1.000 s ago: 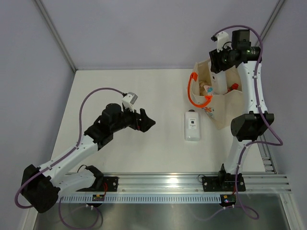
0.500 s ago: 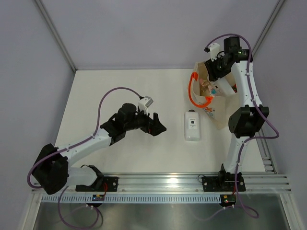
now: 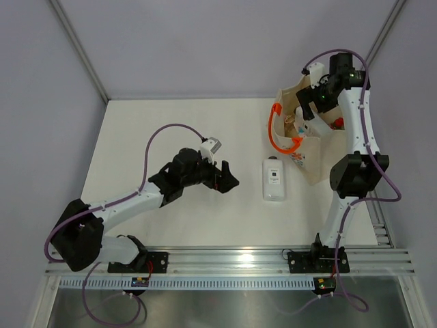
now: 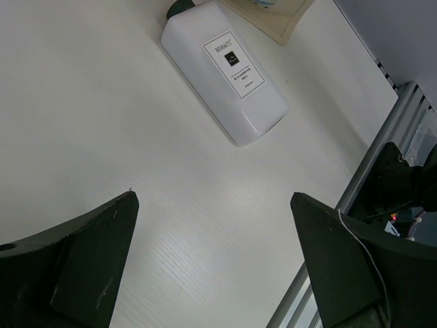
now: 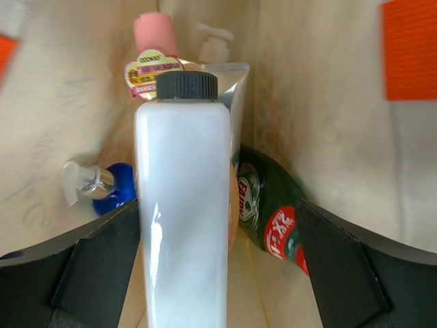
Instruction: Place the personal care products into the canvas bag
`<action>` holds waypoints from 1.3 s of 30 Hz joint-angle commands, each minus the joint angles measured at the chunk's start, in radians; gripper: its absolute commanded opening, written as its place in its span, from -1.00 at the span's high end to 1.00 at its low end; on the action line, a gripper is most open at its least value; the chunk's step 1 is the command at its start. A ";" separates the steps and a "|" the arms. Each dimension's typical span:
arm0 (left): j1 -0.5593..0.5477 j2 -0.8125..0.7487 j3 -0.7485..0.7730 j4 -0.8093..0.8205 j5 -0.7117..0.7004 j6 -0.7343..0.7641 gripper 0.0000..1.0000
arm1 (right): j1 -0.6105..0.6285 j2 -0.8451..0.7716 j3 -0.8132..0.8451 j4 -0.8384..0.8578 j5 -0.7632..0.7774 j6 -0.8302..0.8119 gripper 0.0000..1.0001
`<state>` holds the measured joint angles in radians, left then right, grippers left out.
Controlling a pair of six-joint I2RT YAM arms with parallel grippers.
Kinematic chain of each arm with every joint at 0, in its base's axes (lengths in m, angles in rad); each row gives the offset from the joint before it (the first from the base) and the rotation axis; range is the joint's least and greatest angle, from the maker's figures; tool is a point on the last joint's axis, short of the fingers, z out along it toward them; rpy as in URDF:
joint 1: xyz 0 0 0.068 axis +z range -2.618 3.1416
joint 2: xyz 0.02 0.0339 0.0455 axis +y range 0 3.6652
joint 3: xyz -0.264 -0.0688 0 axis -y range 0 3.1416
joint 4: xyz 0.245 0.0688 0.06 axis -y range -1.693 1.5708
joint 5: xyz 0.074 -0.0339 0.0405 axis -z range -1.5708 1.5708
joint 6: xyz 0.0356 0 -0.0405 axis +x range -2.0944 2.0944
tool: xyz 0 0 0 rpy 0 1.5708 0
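Observation:
A flat white rectangular bottle lies on the table, label up. My left gripper hovers just left of it, open and empty. The canvas bag with orange handles stands at the back right. My right gripper reaches down into it. Its jaws are open around a white black-capped bottle, with a gap on the right side. A green red-labelled bottle, a blue-capped pump, a silver tube and a pink-capped tube lie in the bag.
The metal rail runs along the table's near edge, close to my left gripper's right finger. A corner of the bag shows just beyond the white bottle on the table. Grey walls close the back and sides.
My right gripper dipped into the bag and opened, letting go of the white black-capped bottle. My left arm swung right toward the flat white bottle.

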<state>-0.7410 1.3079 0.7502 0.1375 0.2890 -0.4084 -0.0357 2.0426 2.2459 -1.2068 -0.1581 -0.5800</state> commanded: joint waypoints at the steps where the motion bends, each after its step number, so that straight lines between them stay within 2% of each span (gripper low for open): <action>1: -0.004 0.011 0.008 0.085 -0.054 0.004 -0.98 | -0.003 -0.119 0.043 -0.013 -0.049 -0.009 -0.99; 7: -0.026 0.031 0.060 0.034 -0.100 -0.055 -0.98 | -0.030 -0.179 0.047 0.065 -0.129 0.065 -0.99; 12: -0.081 0.059 0.092 -0.009 -0.142 -0.070 -0.98 | -0.069 -0.209 0.054 0.088 -0.259 0.121 -0.99; 17: -0.158 0.116 0.179 -0.075 -0.224 -0.066 -0.98 | -0.076 -0.358 -0.133 0.179 -0.484 0.167 -0.99; 21: -0.175 0.215 0.225 -0.090 -0.244 -0.118 -0.98 | -0.076 -0.433 -0.275 0.249 -0.575 0.220 -0.99; 25: -0.178 0.281 0.267 -0.102 -0.258 -0.156 -0.98 | -0.076 -0.463 -0.396 0.291 -0.592 0.213 -0.99; 28: -0.178 0.307 0.285 -0.105 -0.266 -0.159 -0.98 | -0.076 -0.472 -0.420 0.294 -0.604 0.203 -0.99; 31: -0.178 0.304 0.288 -0.125 -0.284 -0.149 -0.98 | -0.053 -0.431 -0.384 0.150 -0.638 0.045 -0.97; 32: -0.178 0.286 0.288 -0.137 -0.313 -0.142 -0.98 | 0.001 -0.406 -0.375 0.016 -0.620 -0.119 -0.96; 34: -0.179 0.258 0.275 -0.163 -0.346 -0.116 -0.98 | 0.086 -0.412 -0.437 -0.034 -0.542 -0.216 -0.96; 36: -0.178 0.191 0.256 -0.206 -0.364 -0.093 -0.98 | 0.223 -0.478 -0.532 0.062 -0.346 -0.270 -0.99; 37: -0.178 0.162 0.224 -0.222 -0.390 -0.089 -0.98 | 0.270 -0.502 -0.633 0.108 -0.219 -0.279 -0.99; 39: -0.178 0.056 0.178 -0.259 -0.415 -0.086 -0.98 | 0.389 -0.538 -0.701 0.222 -0.118 -0.288 -0.99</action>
<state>-0.9173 1.5223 0.9619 -0.0917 -0.0353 -0.5259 0.2012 1.5810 1.6352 -1.0592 -0.5251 -0.7399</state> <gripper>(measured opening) 0.985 0.990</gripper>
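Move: The last white bottle lies flat on the table, some 18 cm back, 18 cm left and 19 cm below the right hand, which is open inside the bag mouth. The white bottle just put in the bag stands 3 cm back of that hand and 8 cm lower, and the bag's left handle is about 11 cm left, 8 cm back and 4 cm lower. From the left hand, the lying bottle is roughly 15 cm right, 4 cm ahead and 12 cm down. Straight up about 10 cm, fingers wide open, the right hand leaves the bottle in the bag, then swings left and back past the bag's left rim, finally dropping about 10 cm and turning some 30 degrees counter-clockwise towards the lying bottle, close over the displaced handle. The open left hand goes about 6 cm right and 5 cm down, then starts back left and up. ##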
